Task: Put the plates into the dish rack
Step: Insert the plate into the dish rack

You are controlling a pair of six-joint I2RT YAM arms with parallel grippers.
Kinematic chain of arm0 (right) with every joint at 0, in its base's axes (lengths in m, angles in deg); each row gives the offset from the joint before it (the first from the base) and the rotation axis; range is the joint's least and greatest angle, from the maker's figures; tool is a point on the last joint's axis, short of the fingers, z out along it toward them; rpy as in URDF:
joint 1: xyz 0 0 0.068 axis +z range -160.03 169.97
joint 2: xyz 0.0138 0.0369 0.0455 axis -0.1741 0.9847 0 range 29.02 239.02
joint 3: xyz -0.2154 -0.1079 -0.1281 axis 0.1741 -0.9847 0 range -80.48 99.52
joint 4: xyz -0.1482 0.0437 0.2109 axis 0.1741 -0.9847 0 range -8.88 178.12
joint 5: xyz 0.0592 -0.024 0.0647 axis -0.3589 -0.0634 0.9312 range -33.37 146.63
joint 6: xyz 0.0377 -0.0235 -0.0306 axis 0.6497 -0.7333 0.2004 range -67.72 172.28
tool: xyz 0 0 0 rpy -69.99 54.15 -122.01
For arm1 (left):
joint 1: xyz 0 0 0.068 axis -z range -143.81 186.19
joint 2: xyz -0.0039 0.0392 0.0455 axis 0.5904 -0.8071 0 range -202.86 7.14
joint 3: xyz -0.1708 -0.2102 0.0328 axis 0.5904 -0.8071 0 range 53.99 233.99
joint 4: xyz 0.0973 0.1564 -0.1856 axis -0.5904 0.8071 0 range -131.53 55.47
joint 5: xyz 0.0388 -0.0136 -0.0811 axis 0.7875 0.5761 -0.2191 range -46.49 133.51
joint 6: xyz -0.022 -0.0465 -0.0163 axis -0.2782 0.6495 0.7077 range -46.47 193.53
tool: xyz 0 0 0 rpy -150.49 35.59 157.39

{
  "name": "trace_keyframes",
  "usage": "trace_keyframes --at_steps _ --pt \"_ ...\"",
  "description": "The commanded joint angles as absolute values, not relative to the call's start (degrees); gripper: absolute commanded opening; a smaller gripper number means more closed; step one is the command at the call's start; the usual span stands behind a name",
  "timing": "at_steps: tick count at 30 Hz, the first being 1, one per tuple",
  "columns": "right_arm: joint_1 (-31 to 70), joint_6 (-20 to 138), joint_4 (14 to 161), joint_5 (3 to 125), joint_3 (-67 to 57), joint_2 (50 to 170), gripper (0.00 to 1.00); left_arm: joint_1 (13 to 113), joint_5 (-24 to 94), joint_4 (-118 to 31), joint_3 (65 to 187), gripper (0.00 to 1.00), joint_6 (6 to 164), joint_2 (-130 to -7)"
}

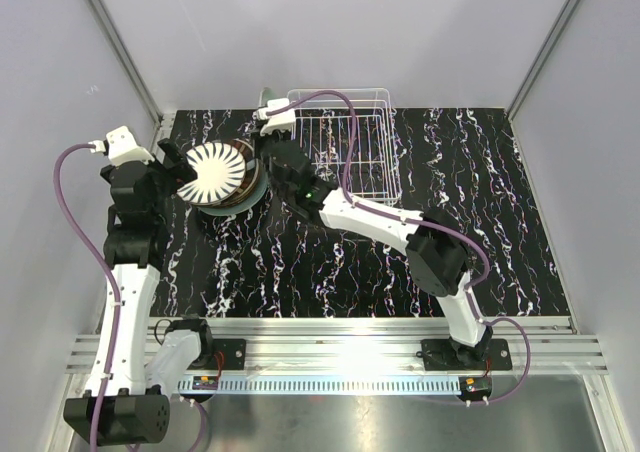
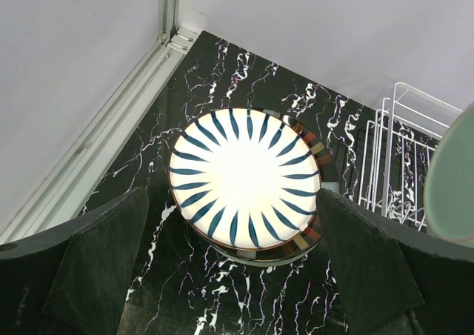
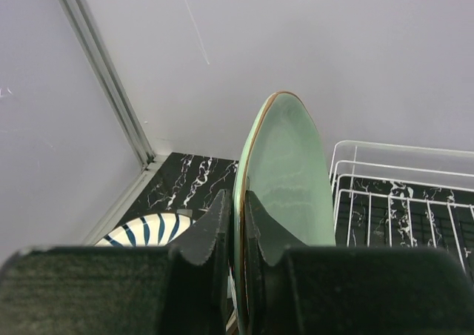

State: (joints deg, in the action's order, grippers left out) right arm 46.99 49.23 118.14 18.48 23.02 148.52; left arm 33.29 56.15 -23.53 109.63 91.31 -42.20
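A stack of plates lies flat at the back left of the table, its top plate white with dark blue radial stripes. A dark plate with coloured rim blocks shows under it. My left gripper is open just above the stack's near edge, its fingers spread less wide than the plates. My right gripper is shut on the rim of a pale green plate, held upright on edge between the stack and the dish rack. The white wire rack stands empty to the right of that plate.
The table top is black marble-patterned. Grey walls and an aluminium corner post close in the back left, just behind the stack. The right arm stretches diagonally across the table's middle.
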Motion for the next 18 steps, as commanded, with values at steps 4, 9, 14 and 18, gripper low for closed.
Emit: trace_keyframes --at_steps 4,9,14,18 --pt "45.4 55.6 130.8 17.3 20.7 143.3 0.0 34.2 55.8 -25.1 110.1 0.99 90.6 -42.3" --pt "43.9 59.5 131.5 18.1 17.8 142.5 0.0 34.1 55.3 -25.0 110.2 0.99 90.5 -42.5" --pt "42.9 63.3 132.2 19.4 15.6 141.9 0.0 34.1 55.0 -25.0 110.3 0.99 90.4 -42.8" --pt "42.7 64.8 133.0 20.4 15.1 142.2 0.0 34.1 54.9 -25.1 110.3 0.99 90.3 -42.7"
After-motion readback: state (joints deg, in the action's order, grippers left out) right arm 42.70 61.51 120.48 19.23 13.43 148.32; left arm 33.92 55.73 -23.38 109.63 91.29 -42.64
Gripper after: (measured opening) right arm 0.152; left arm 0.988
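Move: From the right gripper, which holds the green plate on edge, the middle of the dish rack lies about 8 cm ahead, 15 cm to the right and some 27 cm below. The striped plate lies about 18 cm to this gripper's left and 2 cm ahead, with the brown-rimmed plate just under it, about 14 cm left and 2 cm ahead, both close to 27 cm lower. For the idle left gripper, the rack is roughly 19 cm ahead, 35 cm right and 24 cm below. Lower the right gripper about 6.5 cm with the green plate still pinched on edge, going straight down first, then also easing some 2.5 cm each to the right and forward, towards the left part of the rack. Let the fingers tip slightly downward and the hand's left side rise a little, and keep the grip shut on the plate. ##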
